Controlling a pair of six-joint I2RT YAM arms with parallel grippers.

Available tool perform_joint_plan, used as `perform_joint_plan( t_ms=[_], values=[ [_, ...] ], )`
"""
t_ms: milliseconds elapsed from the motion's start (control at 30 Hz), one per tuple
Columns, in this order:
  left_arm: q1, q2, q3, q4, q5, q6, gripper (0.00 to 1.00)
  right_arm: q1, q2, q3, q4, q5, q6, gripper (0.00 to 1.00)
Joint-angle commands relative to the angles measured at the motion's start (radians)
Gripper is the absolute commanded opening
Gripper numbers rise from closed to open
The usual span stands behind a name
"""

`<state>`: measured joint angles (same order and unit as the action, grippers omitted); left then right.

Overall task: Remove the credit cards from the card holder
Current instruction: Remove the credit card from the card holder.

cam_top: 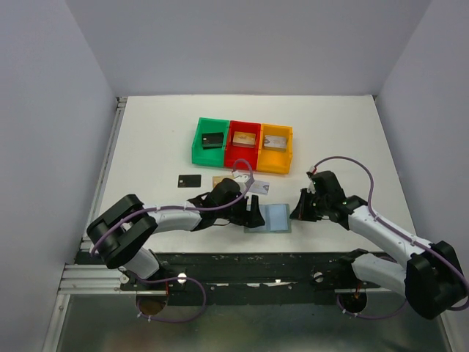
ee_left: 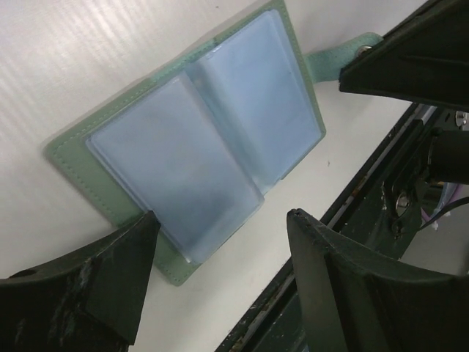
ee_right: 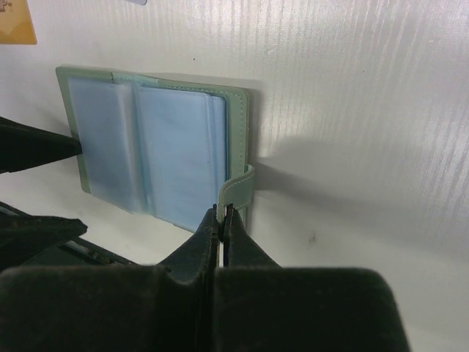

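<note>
The card holder [cam_top: 271, 218] lies open on the table near the front edge, pale green outside, light blue sleeves [ee_left: 198, 139] facing up; no card shows through the sleeves. My right gripper [ee_right: 224, 210] is shut on the holder's green strap tab [ee_right: 242, 183] at its right side. My left gripper [ee_left: 220, 217] is open at the holder's left end, one finger [ee_left: 124, 257] touching its edge, nothing between the jaws. Three credit cards lie behind the holder: a black one [cam_top: 189, 180], a golden-tan one [cam_top: 221, 181] and a silvery one [cam_top: 258, 188].
Green [cam_top: 198, 144], red [cam_top: 231, 150] and yellow [cam_top: 289, 152] bins stand in a row behind the cards, each with a small flat item inside. The table's black front rail [ee_left: 381, 183] runs close beside the holder. White walls close in the table on three sides.
</note>
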<state>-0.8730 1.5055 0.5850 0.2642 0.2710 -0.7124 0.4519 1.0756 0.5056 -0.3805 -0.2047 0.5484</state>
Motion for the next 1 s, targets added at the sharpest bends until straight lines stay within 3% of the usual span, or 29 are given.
perform_joint_plan(
  t_ms=[0,500,967],
  values=[
    [-0.037,0.035,0.059,-0.025,0.037,0.044,0.80,0.007,0.007,-0.012,0.029,-0.027,-0.007,0.00],
    [-0.063,0.030,0.084,0.033,0.083,0.074,0.80,0.005,-0.002,-0.021,0.034,-0.033,-0.007,0.00],
    [-0.136,0.094,0.226,-0.012,0.163,0.169,0.80,0.004,0.001,-0.033,0.037,-0.021,-0.010,0.00]
  ],
)
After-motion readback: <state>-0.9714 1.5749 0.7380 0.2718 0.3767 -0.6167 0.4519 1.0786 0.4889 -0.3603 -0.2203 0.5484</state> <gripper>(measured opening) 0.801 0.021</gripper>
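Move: The clear flap of the holder's left pocket lies just under the left hand's open fingers, its middle about 3 cm ahead, 1 cm right and 1 cm lower; the forward fingertip is at its outer edge. The right pocket sits 3 cm ahead and 8 cm right. The silver card is some 14 cm ahead, straight out, the gold card 16 cm ahead and 11 cm left. From the right hand, the flap is about 11 cm left, 2 cm ahead. The left pocket's flap is pushed over from its outer edge by the left hand's forward finger: the hand first edges right and slightly back, nearly pauses, then swings right and up, about 5 cm right and 3.5 cm up in all, turning some 15 degrees clockwise, fingers staying wide open. The right hand keeps its pinch on the strap and holds the holder in place. ##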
